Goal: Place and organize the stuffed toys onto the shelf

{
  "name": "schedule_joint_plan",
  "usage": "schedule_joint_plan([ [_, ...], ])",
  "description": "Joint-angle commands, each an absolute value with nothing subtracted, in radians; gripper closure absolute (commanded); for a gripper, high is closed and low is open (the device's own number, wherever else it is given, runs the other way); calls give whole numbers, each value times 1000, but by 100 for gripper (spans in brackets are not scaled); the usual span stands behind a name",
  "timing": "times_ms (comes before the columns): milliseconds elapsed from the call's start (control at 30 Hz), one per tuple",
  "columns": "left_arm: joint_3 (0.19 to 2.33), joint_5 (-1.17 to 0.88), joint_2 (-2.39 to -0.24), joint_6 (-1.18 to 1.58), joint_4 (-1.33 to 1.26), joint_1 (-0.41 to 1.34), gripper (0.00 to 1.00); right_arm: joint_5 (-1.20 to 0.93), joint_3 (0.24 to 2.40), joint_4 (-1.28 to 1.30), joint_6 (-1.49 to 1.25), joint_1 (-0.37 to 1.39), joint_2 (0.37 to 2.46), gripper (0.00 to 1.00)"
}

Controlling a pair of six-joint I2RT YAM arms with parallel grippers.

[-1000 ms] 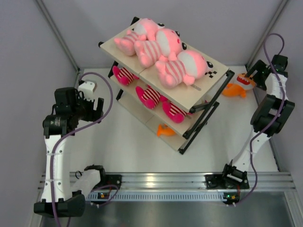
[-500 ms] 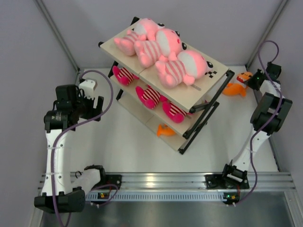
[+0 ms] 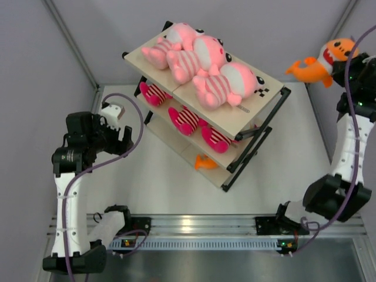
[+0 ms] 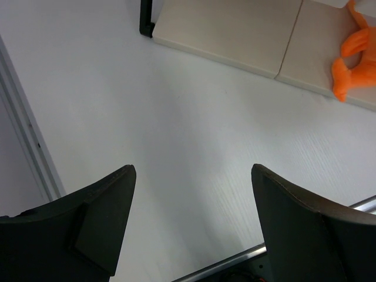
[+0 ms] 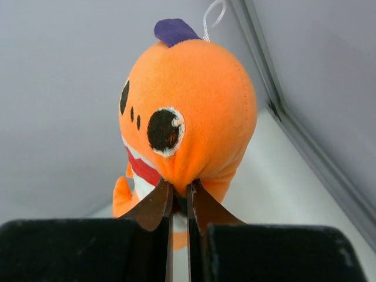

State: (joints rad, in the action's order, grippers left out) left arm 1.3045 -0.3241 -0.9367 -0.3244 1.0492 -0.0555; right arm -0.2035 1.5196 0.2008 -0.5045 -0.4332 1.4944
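Observation:
The shelf [image 3: 252,111] stands tilted mid-table. Three large pale-pink stuffed toys [image 3: 202,61] lie on its top board. Hot-pink striped toys [image 3: 187,120] fill the middle board, and one orange toy [image 3: 204,162] lies on the bottom board [image 4: 235,29], also seen as the orange toy [image 4: 352,59] in the left wrist view. My right gripper [image 5: 179,188] is shut on a pinch of an orange open-mouthed toy [image 5: 188,111], lifted high at the far right as the orange toy [image 3: 320,61]. My left gripper [image 4: 191,176] hangs open over bare table left of the shelf, holding nothing.
Grey walls with metal corner posts [image 3: 73,44] close in the table. An aluminium rail [image 3: 205,226] runs along the near edge. The left arm's purple cable [image 3: 132,126] loops near the shelf's left end.
My right gripper closed on the orange toy lying on the table right of the shelf and lifted it high. The left arm shifted only slightly.

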Motion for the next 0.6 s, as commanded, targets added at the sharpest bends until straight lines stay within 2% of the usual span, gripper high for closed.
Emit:
schedule_joint_plan([
  [0,1296,-420,-888,-344,1046,-46,14,-176,1612,164,-563,-390,1269,100],
  [67,1308,-457,-876,-336,1046,-43,14,-140,1667,190,-557,-356,1172,100],
  [133,1319,-468,-859,-330,1046,-41,14,-77,1742,221,-519,-249,1116,100],
  [333,1348,-489,-821,-315,1048,-35,14,-55,1908,285,-515,115,1109,100],
  [433,1382,-503,-810,-319,1066,-34,14,-19,1892,255,-538,279,1115,100],
  [533,1430,-522,-798,-314,1084,-32,14,128,1922,252,-461,527,1182,100],
  [567,1445,-526,-792,-316,1091,-32,14,171,1937,255,-401,677,1210,100],
])
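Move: The right hand already holds the big orange shark in the air. The small orange shark on the bottom shelf is about 45 cm to its left, 17 cm back and 30 cm lower. The nearest pink toy on top is some 41 cm left, 20 cm back and 13 cm above it, and the nearest striped toy on the middle shelf about 43 cm left, 20 cm back and 10 cm below. From the left hand, the small shark is roughly 30 cm right, 4 cm ahead and 22 cm down. Keeping its pinch on the big orange shark's body just below the head, the right hand sweeps fast up about 30 cm, back and left towards the top shelf's right end. The climb levels off as the leftward swing goes on; the fingers tip upward some 45 degrees and turn counter-clockwise. The left hand, open and empty, draws up, back and right about 7 cm. ##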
